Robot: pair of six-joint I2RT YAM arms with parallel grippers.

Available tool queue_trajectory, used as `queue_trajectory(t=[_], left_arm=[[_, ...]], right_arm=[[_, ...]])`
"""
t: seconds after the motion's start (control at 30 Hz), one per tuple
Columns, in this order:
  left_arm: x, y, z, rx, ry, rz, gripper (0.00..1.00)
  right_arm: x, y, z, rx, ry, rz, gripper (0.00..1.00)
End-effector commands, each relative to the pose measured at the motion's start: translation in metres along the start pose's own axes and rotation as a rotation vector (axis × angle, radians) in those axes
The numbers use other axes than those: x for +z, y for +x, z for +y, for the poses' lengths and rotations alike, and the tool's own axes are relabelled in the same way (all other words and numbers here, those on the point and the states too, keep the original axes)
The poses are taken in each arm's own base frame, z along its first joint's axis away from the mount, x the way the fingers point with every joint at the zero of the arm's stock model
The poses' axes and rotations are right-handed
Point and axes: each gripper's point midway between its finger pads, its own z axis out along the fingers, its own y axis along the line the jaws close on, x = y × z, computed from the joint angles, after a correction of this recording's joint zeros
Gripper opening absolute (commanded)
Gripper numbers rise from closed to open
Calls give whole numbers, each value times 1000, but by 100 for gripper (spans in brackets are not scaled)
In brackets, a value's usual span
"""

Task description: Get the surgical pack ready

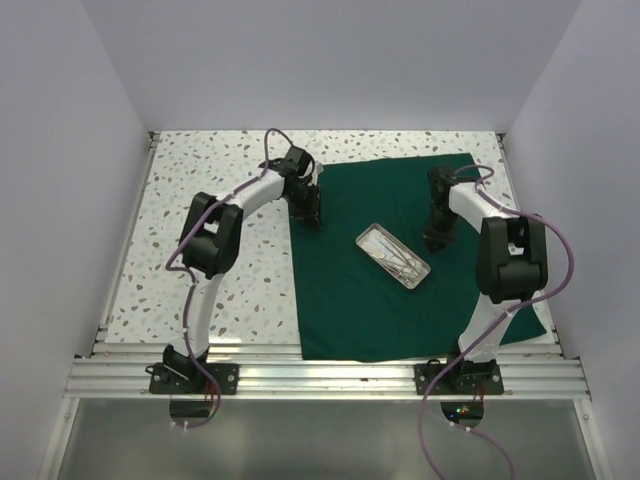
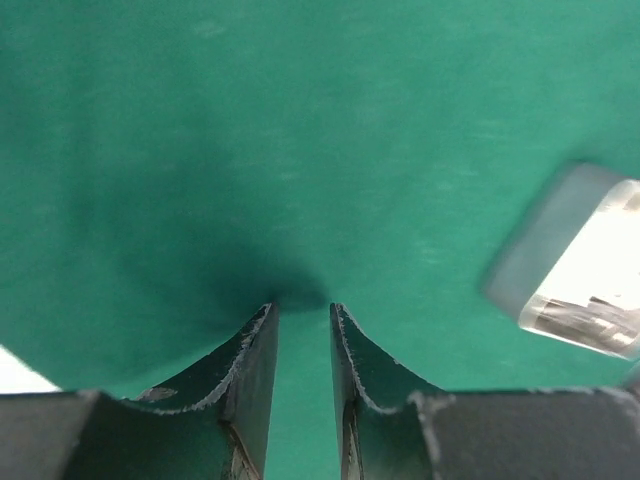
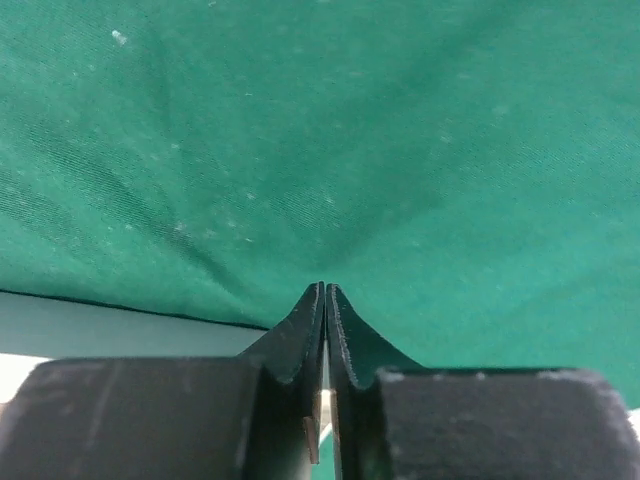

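The surgical pack is a dark green drape [image 1: 350, 310] spread flat as a big sheet over the right half of the table. My left gripper [image 1: 310, 222] points down onto the sheet near its left edge. In the left wrist view its tips [image 2: 302, 308] rest on the cloth [image 2: 300, 120], open by a narrow gap with only flat cloth showing between them. My right gripper [image 1: 436, 243] stands on the right part of the sheet. The right wrist view shows it [image 3: 325, 288] shut, tips against the cloth [image 3: 350, 130], where faint creases run toward them.
A shallow metal tray [image 1: 393, 256] holding several steel instruments lies on the middle of the sheet, between the two grippers, and its corner [image 2: 585, 265] shows in the left wrist view. Speckled tabletop [image 1: 210, 200] lies left of the sheet. White walls enclose the table.
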Motion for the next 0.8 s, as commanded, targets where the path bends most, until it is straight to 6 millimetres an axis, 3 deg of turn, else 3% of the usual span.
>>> queue_trajectory(t=[0.0, 0.37, 0.57, 0.6, 0.67, 0.7, 0.73, 0.77], left_arm=[[0, 4, 40, 3, -183, 25, 31], [-1, 28, 98, -13, -380, 117, 29], [-14, 40, 138, -153, -378, 139, 30], [-17, 41, 144, -167, -381, 134, 30], [-28, 46, 162, -213, -393, 128, 30], [-31, 49, 168, -228, -396, 125, 30], [-38, 54, 179, -256, -404, 125, 30], [-41, 55, 186, -267, -410, 120, 29]], right_arm=[[4, -9, 19, -2, -78, -22, 13], [32, -13, 59, -84, -138, 36, 47], [39, -9, 115, -194, -185, 65, 52], [31, -12, 133, -224, -207, 51, 52], [40, -5, 151, -262, -215, 84, 53], [30, -11, 166, -282, -235, 66, 53], [41, -8, 172, -292, -222, 86, 53], [33, -16, 186, -300, -247, 59, 54]])
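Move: The tray of instruments lies on the green cloth between the hands. From the right hand its middle is about 10 cm to the left, 4 cm back and 2 cm lower; from the left hand it is some 20 cm to the right, 8 cm back and 1 cm below. The cloth's left edge runs about 4 cm left of the left hand, level with it, and its far edge lies roughly 18 cm straight ahead of that hand, both some 2 cm below. Both hands settle the last centimetre or two onto the green cloth on either side of the tray, the right spreading its shut fingers to about half open as it sinks, the left keeping its fingers a little apart. With fingertips on the fabric they drag it to the left, slowly at first and then faster: the left hand goes about 12 cm almost straight left, the right about 11 cm left and 9 cm forward, both turning some 15 degrees counter-clockwise. ##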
